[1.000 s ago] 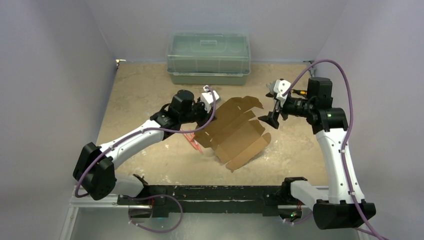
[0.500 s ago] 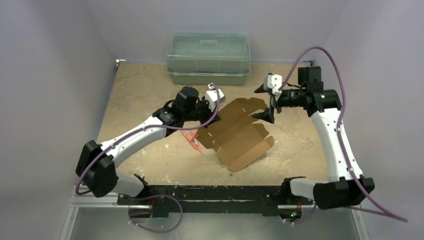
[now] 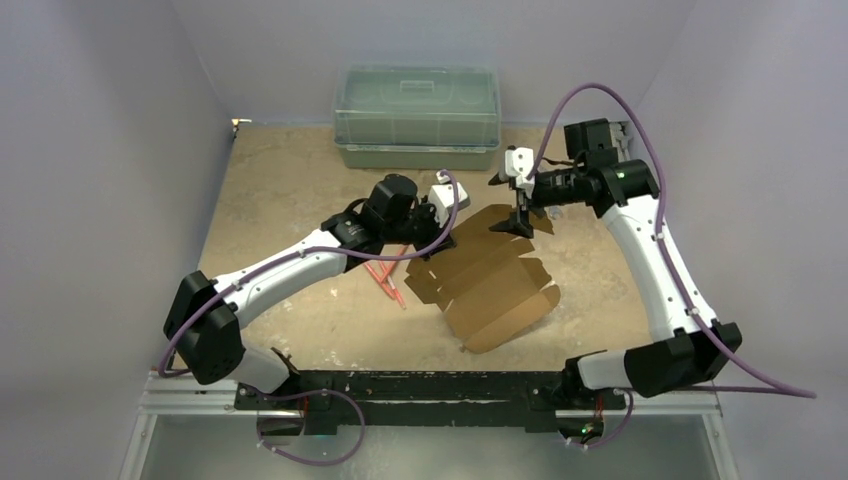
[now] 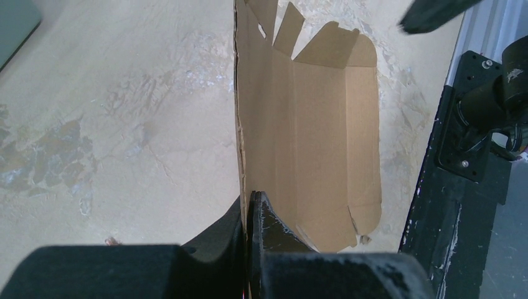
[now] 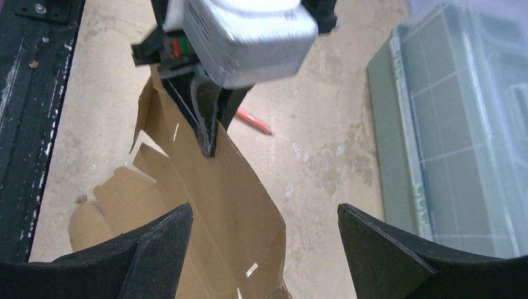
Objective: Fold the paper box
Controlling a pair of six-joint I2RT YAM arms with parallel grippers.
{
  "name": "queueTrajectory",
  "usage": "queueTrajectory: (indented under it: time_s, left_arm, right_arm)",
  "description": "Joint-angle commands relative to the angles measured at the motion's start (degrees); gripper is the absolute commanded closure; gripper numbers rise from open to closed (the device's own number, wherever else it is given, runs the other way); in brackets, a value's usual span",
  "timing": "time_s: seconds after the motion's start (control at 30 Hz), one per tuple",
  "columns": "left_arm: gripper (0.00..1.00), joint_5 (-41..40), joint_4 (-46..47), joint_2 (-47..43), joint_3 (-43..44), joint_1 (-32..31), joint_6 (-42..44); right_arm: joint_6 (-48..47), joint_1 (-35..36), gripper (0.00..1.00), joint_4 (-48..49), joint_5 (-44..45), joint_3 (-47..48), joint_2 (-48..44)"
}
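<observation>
The paper box is a flat brown cardboard sheet with flaps, tilted up off the table at its left edge. My left gripper is shut on that left edge; in the left wrist view the jaws pinch the cardboard edge-on. My right gripper hangs open over the sheet's far corner. In the right wrist view its fingers stand wide apart, with the sheet below and between them, untouched. The left gripper shows there too, clamped on the sheet.
A green translucent bin with a lid stands at the back of the table, also at the right of the right wrist view. Thin red strips lie left of the sheet. The black base rail runs along the near edge.
The left gripper has carried the sheet's edge to the right. The right arm has swung left and back, coming over the sheet's far corner with its jaws still open.
</observation>
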Motion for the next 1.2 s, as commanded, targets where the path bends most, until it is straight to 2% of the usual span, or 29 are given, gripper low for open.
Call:
queueTrajectory:
  time_s: [0.0,0.47,0.57,0.6,0.7,0.83,0.97,1.1,1.17]
  left_arm:
    - [1.00,0.1,1.7,-0.1,1.8,-0.6,-0.6]
    - [1.00,0.4,6.9,-2.2,-2.3,-0.8,-4.1]
    - [0.99,-0.8,7.9,-2.6,-3.1,-0.8,-4.9]
    - [0.95,-1.3,8.3,-2.9,-3.5,-0.8,-5.4]
    - [0.76,-4.5,9.1,-5.4,-5.4,-0.7,-7.4]
    - [0.42,-10.8,13.0,-13.2,-11.3,-0.2,-11.0]
    - [0.03,-19.0,20.0,-25.3,-22.5,0.9,-17.9]
    - [0.01,-28.2,22.7,-36.0,-31.2,1.2,-22.3]
    - [0.01,-29.1,23.2,-38.8,-34.0,1.2,-23.8]
  right_arm:
    - [-2.9,0.1,0.15,-0.6,2.9,-1.3,2.4]
    - [-12.0,0.5,0.73,-11.8,0.2,5.4,9.2]
    - [-13.1,0.7,0.93,-12.9,-0.8,5.5,9.2]
    - [-13.1,0.7,1.00,-12.7,-1.0,5.2,8.8]
    - [-9.0,0.6,1.00,-10.1,-1.8,3.6,7.0]
    - [-0.2,-1.0,1.00,-2.3,-1.2,-1.6,1.6]
    - [4.1,-6.0,1.00,3.5,-7.2,-9.8,-4.2]
    - [7.9,-9.6,1.00,9.5,-8.6,-17.1,-9.2]
    - [11.3,-10.0,1.00,13.7,-9.5,-20.5,-11.1]
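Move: My left hand still pinches the paper box's raised edge. The stretch of that edge my open right hand goes for lies about 5 cm below the right hand and 1 cm ahead, level sideways; from the left hand it is some 12 cm right, 3 cm ahead and 5 cm higher. The red pens lie about 12 cm left of the left hand, 6 cm ahead and 19 cm below, and the green toolbox about 38 cm ahead, 5 cm left and 11 cm below. I sink my open right hand about 5 cm over the raised edge, easing slightly forward, and shut its fingers to pinch the cardboard while my left hand holds nearly still. Then my left hand opens wide, lets go and pulls some 10 cm left and 5 cm up, turning counter-clockwise. My right hand keeps its pinch and carries the edge about 4 cm right and 2 cm back. ##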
